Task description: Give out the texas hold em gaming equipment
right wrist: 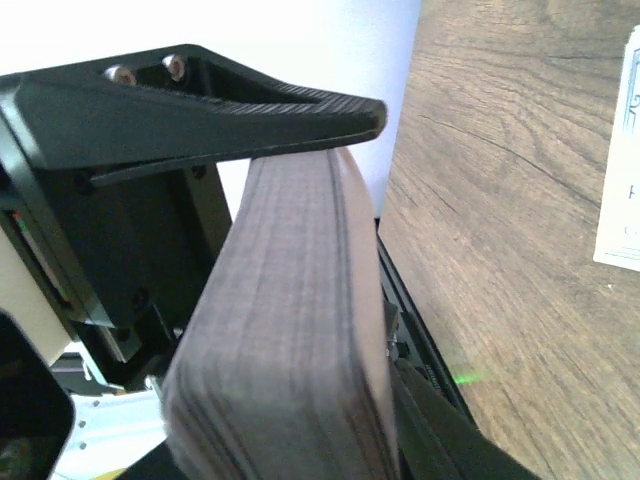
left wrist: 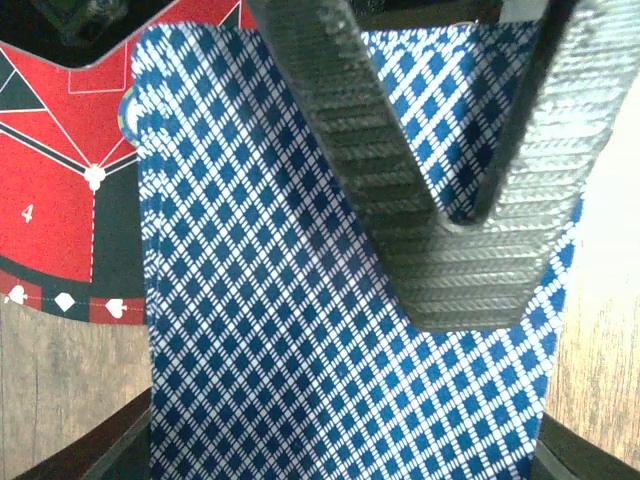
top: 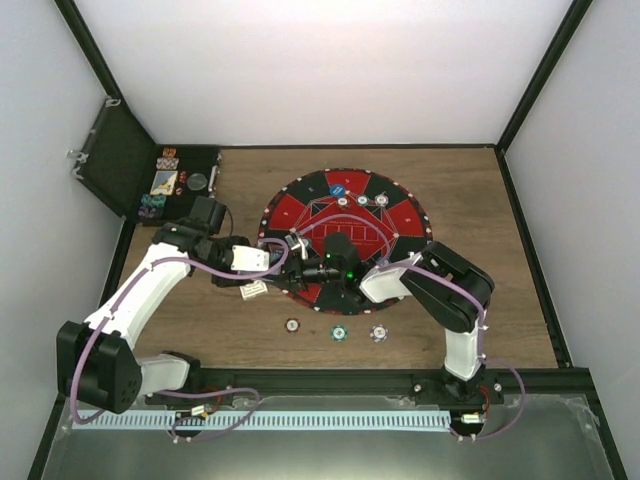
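My left gripper (top: pixel 280 252) is shut on a deck of playing cards (left wrist: pixel 300 330) with blue-and-white diamond backs, held over the near-left part of the round red-and-black mat (top: pixel 395 225). My right gripper (top: pixel 308 262) meets it there. Its ribbed grey fingers (left wrist: pixel 360 130) lie across the deck's top card, tips close together; a pinch on a card cannot be made out. The right wrist view shows the deck's grey stacked edge (right wrist: pixel 290 330) right at its jaws. Three poker chips (top: pixel 340 332) lie on the wood near the mat. More chips (top: pixel 362 201) and a blue button (top: pixel 338 187) sit on the mat's far side.
An open black case (top: pixel 190 182) with chips stands at the table's back left corner, its lid (top: pixel 115 155) leaning on the wall. A white card (right wrist: pixel 620 170) lies on the wood. White walls close in the table on three sides.
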Motion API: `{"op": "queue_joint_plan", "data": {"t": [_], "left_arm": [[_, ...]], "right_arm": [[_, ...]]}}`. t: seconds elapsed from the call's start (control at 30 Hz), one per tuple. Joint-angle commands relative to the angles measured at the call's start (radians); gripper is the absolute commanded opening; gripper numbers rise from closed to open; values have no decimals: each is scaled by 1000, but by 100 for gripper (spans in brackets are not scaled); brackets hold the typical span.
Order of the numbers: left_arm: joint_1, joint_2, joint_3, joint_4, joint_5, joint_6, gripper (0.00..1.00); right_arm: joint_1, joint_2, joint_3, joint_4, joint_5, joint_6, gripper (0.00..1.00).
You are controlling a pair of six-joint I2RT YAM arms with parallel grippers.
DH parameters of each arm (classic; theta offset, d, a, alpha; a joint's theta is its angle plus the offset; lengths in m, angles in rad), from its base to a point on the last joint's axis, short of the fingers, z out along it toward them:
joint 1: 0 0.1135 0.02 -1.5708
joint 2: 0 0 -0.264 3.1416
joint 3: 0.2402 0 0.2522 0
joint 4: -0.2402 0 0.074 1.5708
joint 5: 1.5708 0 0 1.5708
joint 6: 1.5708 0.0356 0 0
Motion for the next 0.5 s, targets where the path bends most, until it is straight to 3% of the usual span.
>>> {"op": "queue_joint_plan", "data": {"t": [0.0, 0.03, 0.07, 0.13, 0.2, 0.47], "left_arm": [[-7, -27, -3, 29, 12, -25, 4], [-8, -29, -8, 36, 10, -28, 9], [-8, -25, -10, 39, 11, -33, 29], [-8, -20, -9, 20, 23, -39, 94], [-8, -22, -2, -8, 42, -40, 100], [-11, -80, 5, -45, 122, -45, 100]], "right_arm": [[9, 12, 19, 80, -21, 51, 25], [9, 13, 14, 88, -23, 57, 22], [9, 14, 12, 97, -28, 59, 19], [9, 16, 8, 103, -39, 61, 14], [9, 21, 6, 109, -61, 60, 12], [10, 24, -61, 180, -120, 83, 11]]}}
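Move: The blue-backed deck is still in the left fingers, its middle about 3 cm to the right of the left hand, 1 cm back and 1 cm up. From the right hand, whose open fingers already straddle the deck, the middle is some 3 cm left, 1 cm ahead and 1 cm down. The white card on the table is 6 cm back, 2 cm right and 14 cm below the left hand; the all-in marker is 2 cm ahead, 7 cm right and equally low. The right hand, fingers pointing left, shuts its half-open fingers across the deck's thickness and pinches its two faces, then draws back towards the base by about 1.5 cm with a slight counter-clockwise turn. Once that grip is nearly shut, the left fingers spread fully and let go of the deck's side edges, and the left hand eases back and up by about 1 cm each way, its pads still to either side of the deck. ##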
